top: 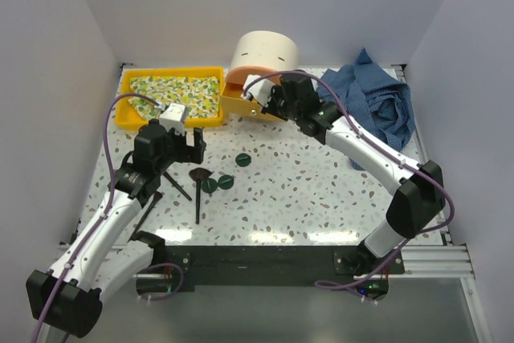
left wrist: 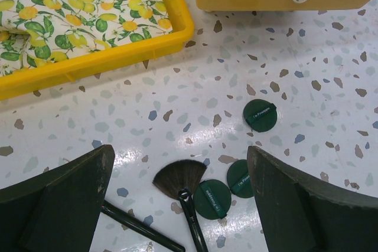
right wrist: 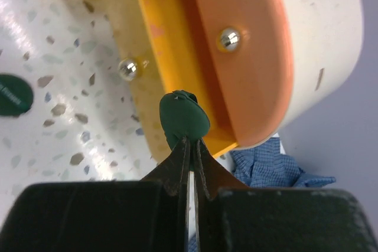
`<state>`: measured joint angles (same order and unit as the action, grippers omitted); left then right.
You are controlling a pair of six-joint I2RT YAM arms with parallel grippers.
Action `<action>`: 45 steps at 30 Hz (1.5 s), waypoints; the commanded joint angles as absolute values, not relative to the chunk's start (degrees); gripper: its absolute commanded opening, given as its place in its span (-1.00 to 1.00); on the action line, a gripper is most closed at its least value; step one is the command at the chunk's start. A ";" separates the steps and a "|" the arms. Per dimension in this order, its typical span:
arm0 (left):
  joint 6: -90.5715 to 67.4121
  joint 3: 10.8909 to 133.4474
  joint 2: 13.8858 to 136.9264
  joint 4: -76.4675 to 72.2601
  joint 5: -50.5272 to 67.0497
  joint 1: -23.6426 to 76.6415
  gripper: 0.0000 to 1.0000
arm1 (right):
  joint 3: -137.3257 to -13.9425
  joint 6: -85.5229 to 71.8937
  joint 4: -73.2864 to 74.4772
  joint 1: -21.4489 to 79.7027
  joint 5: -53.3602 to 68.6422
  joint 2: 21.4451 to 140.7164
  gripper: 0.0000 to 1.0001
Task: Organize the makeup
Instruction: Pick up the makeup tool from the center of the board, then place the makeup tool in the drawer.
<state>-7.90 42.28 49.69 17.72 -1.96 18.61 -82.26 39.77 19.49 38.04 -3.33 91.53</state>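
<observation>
A dark green round disc (right wrist: 184, 119) is pinched upright in my shut right gripper (right wrist: 190, 143), just over the open yellow drawer (right wrist: 171, 39) of the cream and orange organizer (top: 265, 58). Three more green discs (left wrist: 260, 115) (left wrist: 211, 199) (left wrist: 241, 178) lie on the speckled table. Beside them are a fan-headed brush (left wrist: 180, 178) and a thin dark brush (left wrist: 136, 225). Above this makeup hangs my left gripper (left wrist: 180, 156), open wide and holding nothing. From above, the discs (top: 243, 160) (top: 218, 184) and the fan brush (top: 198, 186) sit in front of the left gripper (top: 191, 144).
A yellow tray (top: 128, 118) holding a leaf-patterned cloth (top: 173, 90) stands at the back left. A crumpled blue cloth (top: 377, 102) lies at the back right, beside the organizer. White walls close in the table on three sides.
</observation>
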 commanded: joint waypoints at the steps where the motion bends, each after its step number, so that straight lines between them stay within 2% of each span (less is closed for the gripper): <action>1: -7.29 41.92 48.95 16.35 -2.64 18.46 1.00 | -87.45 37.79 11.09 37.35 -10.36 94.65 -1.00; 9: -7.29 41.92 48.60 16.35 -2.81 18.46 1.00 | -88.51 35.34 9.14 36.56 -11.87 98.08 -0.99; 10: -7.29 41.92 48.43 16.43 -2.81 18.37 1.00 | -88.51 34.90 9.23 36.04 -11.52 98.43 -0.89; 12: -7.29 41.92 48.52 16.44 -2.81 18.46 1.00 | -88.59 33.75 9.84 35.42 -10.90 99.05 -0.86; 14: -7.29 41.92 48.52 16.44 -2.73 18.37 1.00 | -88.68 32.70 10.28 34.63 -10.02 99.32 -0.74; 16: -7.29 41.84 48.51 16.44 -2.72 18.37 1.00 | -88.68 32.26 10.72 34.37 -9.84 99.58 -0.50; 19: -7.29 41.84 48.52 16.44 -2.72 18.46 1.00 | -88.68 31.73 11.42 34.19 -9.14 99.40 -0.36; 26: -7.29 41.84 48.87 16.35 -2.29 18.37 1.00 | -88.25 29.27 13.18 34.19 -6.77 96.51 -0.25; 30: -7.21 41.92 49.39 16.35 -0.97 18.46 1.00 | -86.31 28.83 16.86 34.02 -0.46 92.03 -0.14; 34: -7.03 41.84 49.13 16.17 1.56 18.46 1.00 | -83.24 34.62 29.95 33.05 21.81 86.58 0.15; 37: -6.77 41.57 49.39 15.65 4.47 18.46 1.00 | -77.97 37.52 34.79 32.96 31.95 81.75 0.28; 45: -10.89 42.01 54.48 13.89 17.57 19.07 1.00 | -64.61 38.77 34.29 28.93 38.22 71.47 0.44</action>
<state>-8.10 42.26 52.05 16.80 9.58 18.63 -67.66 38.30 33.74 32.45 31.03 74.24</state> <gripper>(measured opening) 0.997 0.709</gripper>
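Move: My right hand holds a green puff. The open yellow drawer's middle is about 6 cm ahead, 4 cm left and some 10 cm below. Some 24 cm below lie another green puff, 6 cm back and 9 cm left, and the blue cloth, 9 cm ahead and 26 cm right. From my left hand that loose puff is about 5 cm ahead, 10 cm right and 20 cm down; the fan brush's head is 1 cm ahead and 2 cm left, equally low. I carry the held puff some 6 cm forward over the right part of the open yellow drawer, easing slightly down at the end, and open my right fingers to let go of it. Then I draw that hand about 19 cm straight back out, swinging counter-clockwise, tipping down and opening wider. Late on, my open left hand starts right towards the loose puffs, about 3 cm, turning clockwise. ##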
